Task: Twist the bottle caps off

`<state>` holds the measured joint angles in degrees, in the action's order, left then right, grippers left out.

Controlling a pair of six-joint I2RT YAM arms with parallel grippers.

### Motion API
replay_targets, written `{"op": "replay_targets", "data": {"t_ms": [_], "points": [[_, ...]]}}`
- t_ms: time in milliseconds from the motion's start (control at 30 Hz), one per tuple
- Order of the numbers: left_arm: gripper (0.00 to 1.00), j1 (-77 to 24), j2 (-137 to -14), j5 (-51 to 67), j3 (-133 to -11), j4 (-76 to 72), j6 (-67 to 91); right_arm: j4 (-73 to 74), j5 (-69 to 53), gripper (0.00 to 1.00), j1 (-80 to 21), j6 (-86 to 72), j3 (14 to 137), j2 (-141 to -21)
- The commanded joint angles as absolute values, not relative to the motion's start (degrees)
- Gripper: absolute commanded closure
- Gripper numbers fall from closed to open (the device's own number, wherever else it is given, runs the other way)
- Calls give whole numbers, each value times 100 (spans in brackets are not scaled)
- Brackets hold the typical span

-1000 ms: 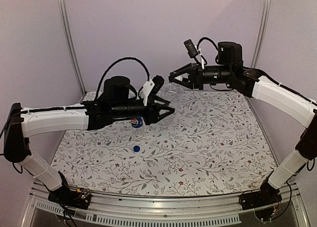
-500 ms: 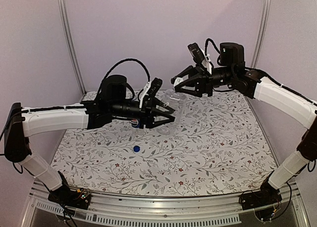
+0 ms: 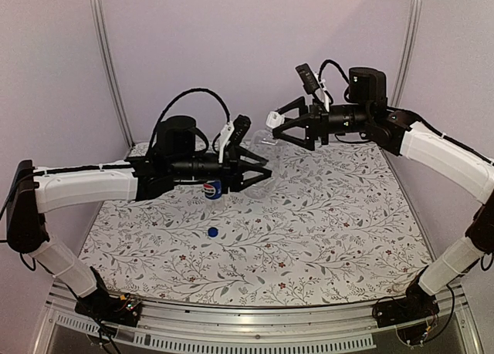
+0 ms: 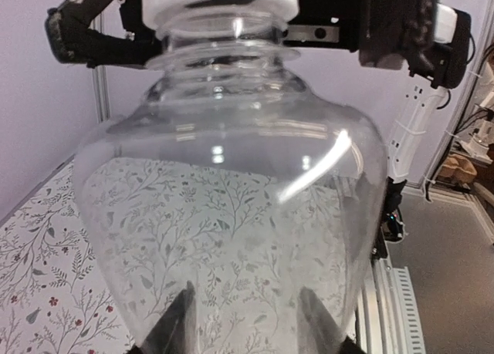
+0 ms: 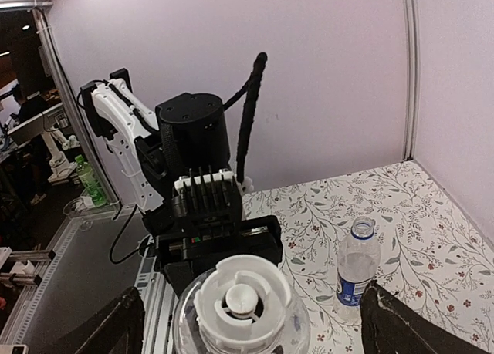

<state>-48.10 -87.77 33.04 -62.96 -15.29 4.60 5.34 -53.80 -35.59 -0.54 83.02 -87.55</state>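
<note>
My left gripper is shut on the plain clear bottle and holds it in the air, tilted toward the right arm; its fingers show dimly at the bottle's base. The white cap sits on the bottle's neck, also seen as the white cap. My right gripper is open, its jaws standing wide on either side of the cap without touching it. The Pepsi bottle stands uncapped on the table, the Pepsi bottle. Its blue cap lies on the cloth in front of it.
A floral cloth covers the table. Lilac walls with metal posts close in the back and sides. The left arm's black wrist sits directly behind the held bottle in the right wrist view.
The right gripper's jaws, shut at the white cap a second ago, twisted and have now sprung wide open. The left gripper keeps its hold on the clear bottle, almost unmoved.
</note>
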Motion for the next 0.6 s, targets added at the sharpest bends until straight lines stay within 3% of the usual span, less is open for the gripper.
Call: {"op": "replay_targets", "data": {"t_ms": [0, 300, 567], "points": [[75, -4757, -8787, 2645, -6463, -1517, 564, 120, -4596, 3, -3551, -613, 8171, -8416], [75, -4873, -8736, 1580, -6486, -1322, 689, 199, -3034, 2, -3697, -1683, 8577, -8609], [75, -5007, -8770, 1063, -6521, -1161, 546, 320, -2565, 3, -3934, -1849, 8994, -8966]]}}
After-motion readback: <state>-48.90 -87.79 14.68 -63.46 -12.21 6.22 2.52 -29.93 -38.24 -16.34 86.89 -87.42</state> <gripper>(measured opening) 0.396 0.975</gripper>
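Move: The white cap on the clear bottle, which the left fingers already hold, sits between the right hand's open fingertips, roughly 2 cm to the left of that hand point, level with it in reach and height. From the left hand the white cap is about 9 cm higher, 3 cm ahead and 4 cm right. The Pepsi bottle stands some 9 cm ahead, 13 cm left and 18 cm below the left hand; the blue cap lies about 2 cm ahead, 12 cm left and 29 cm below it. The clear bottle, still gripped by the left fingers, is carried forward about 5 cm and slightly left as that wrist turns some 20 degrees counter-clockwise. The right hand, fingers staying wide open, goes forward about 5 cm and up some 3 cm, turning roughly 20 degrees clockwise and backing up off the white cap. ##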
